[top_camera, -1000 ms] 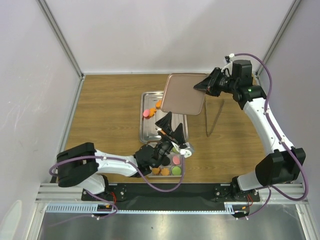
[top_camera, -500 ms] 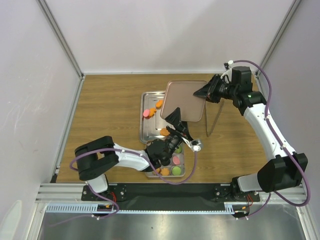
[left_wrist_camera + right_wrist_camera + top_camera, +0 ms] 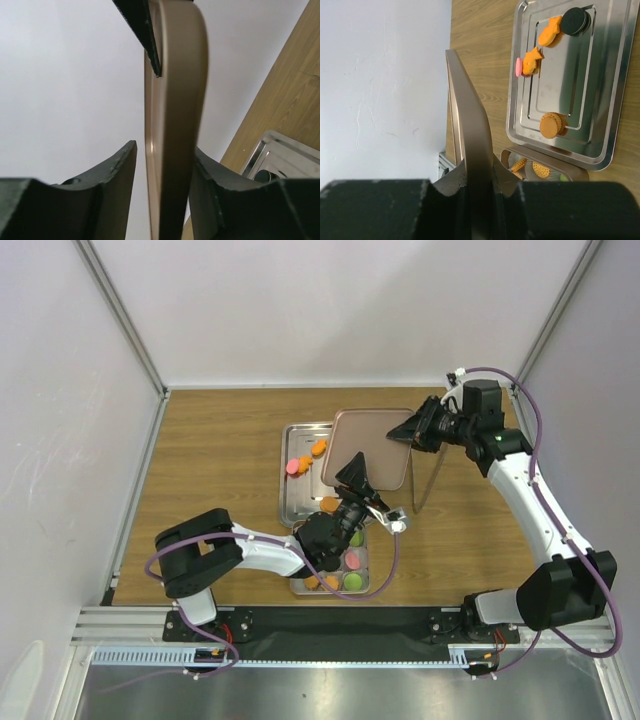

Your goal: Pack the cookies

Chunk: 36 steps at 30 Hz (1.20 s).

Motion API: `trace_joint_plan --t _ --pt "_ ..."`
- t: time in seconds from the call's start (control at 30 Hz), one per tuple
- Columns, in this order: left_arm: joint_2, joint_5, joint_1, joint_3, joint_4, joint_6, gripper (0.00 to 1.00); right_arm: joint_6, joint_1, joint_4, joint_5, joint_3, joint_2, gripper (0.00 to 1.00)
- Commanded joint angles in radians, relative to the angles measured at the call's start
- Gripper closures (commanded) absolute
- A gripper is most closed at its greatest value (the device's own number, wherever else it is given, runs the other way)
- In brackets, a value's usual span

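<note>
A brown metal lid point(image 3: 378, 438) hangs tilted over the table, and my right gripper point(image 3: 413, 430) is shut on its far right edge point(image 3: 465, 110). My left gripper point(image 3: 355, 473) straddles the lid's near edge point(image 3: 175, 100). Its right finger touches the lid and a gap shows beside the left finger point(image 3: 120, 165), so it stands open. Cookies lie on the silver tray point(image 3: 290, 502): pink point(image 3: 292, 467), orange point(image 3: 318, 448), a round orange one point(image 3: 551, 125) and a black one point(image 3: 575, 21). More cookies point(image 3: 352, 582) sit in paper cups in the box point(image 3: 297, 587) at the near edge.
Thin dark tongs point(image 3: 428, 475) lie on the wooden table to the right of the lid. White walls close in the table on three sides. My left arm stretches low from the near left across the box.
My left gripper has swung right and up to the lid's near edge, and its jaws have narrowed around it. The right arm has shifted the lid slightly.
</note>
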Motion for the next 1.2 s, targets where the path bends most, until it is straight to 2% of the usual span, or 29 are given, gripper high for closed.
trace_joint_plan --t 0.0,0.17,0.27,0.37,0.5,0.63,0.7,0.73,0.77,0.8,0.83,0.87,0.9,1.0,1.03,1.13,1.17 --pt "-0.051 -0.009 0.006 0.029 0.420 -0.036 0.53 0.018 0.011 0.052 -0.031 -0.005 -0.037 0.93" --pt "-0.071 -0.024 0.004 0.023 0.420 -0.065 0.69 0.017 0.014 0.053 -0.030 -0.011 -0.045 0.87" --pt "-0.088 -0.032 0.002 0.020 0.420 -0.073 0.74 0.020 0.014 0.061 -0.026 -0.019 -0.048 0.82" --pt "-0.102 -0.049 0.001 0.027 0.420 -0.089 1.00 0.015 0.017 0.069 -0.022 -0.022 -0.054 0.69" --pt "-0.128 -0.060 -0.005 0.020 0.418 -0.114 1.00 0.003 0.017 0.066 -0.001 -0.024 -0.065 0.52" --pt "-0.143 -0.086 -0.021 0.018 0.400 -0.123 1.00 -0.014 0.016 0.067 0.030 -0.027 -0.085 0.28" --pt "-0.181 -0.100 -0.036 0.015 0.350 -0.177 1.00 -0.035 0.011 0.066 0.068 -0.019 -0.098 0.20" --pt "-0.207 -0.110 -0.043 0.015 0.238 -0.213 1.00 -0.046 0.010 0.072 0.085 -0.016 -0.118 0.16" --pt "-0.265 -0.129 -0.059 0.013 0.172 -0.320 1.00 -0.063 0.008 0.073 0.104 -0.010 -0.132 0.08" --pt "-0.305 -0.126 -0.063 0.007 0.092 -0.394 1.00 -0.095 0.008 0.070 0.140 0.011 -0.144 0.04" --pt "-0.347 -0.123 -0.065 0.009 -0.120 -0.475 1.00 -0.110 0.008 0.069 0.159 0.024 -0.169 0.02" --pt "-0.384 -0.109 -0.064 0.015 -0.234 -0.658 0.99 -0.123 0.007 0.066 0.177 0.036 -0.180 0.00" --pt "-0.465 -0.089 -0.059 0.027 -0.428 -0.742 1.00 -0.133 0.005 0.061 0.214 0.047 -0.190 0.00" --pt "-0.548 -0.009 -0.050 0.070 -0.656 -0.989 1.00 -0.175 0.005 0.052 0.292 0.078 -0.236 0.00" --pt "-0.585 0.011 -0.048 0.087 -0.797 -1.045 1.00 -0.187 0.002 0.055 0.308 0.079 -0.246 0.00" --pt "-0.664 0.125 -0.010 0.150 -1.057 -1.313 1.00 -0.207 0.002 0.044 0.345 0.072 -0.278 0.00" --pt "-0.685 0.184 0.036 0.161 -1.106 -1.467 1.00 -0.225 0.002 0.037 0.357 0.055 -0.287 0.00"
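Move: The right hand already holds the lid by its right edge. The lid's middle lies about 8 cm to this hand's left, 1 cm back and some 3 cm lower. The left hand's half-open fingers straddle the near edge, with the lid's middle about 5 cm ahead, 4 cm to its right and 2 cm higher. Roughly 25 cm below the left hand are the tray, 10 cm ahead and 5 cm left, and the cookie box, 11 cm back and 5 cm left. The left fingers close and pinch the lid's near edge while the right hand still grips it. Only then does the right hand open wide, let go and draw off about 11 cm up, with some 4 cm to the right. The left hand carries the lid about 8 cm up, 6 cm back and a little left, speeding up as its wrist swings over by some 50 degrees, left side sinking and fingers tipping downward. ##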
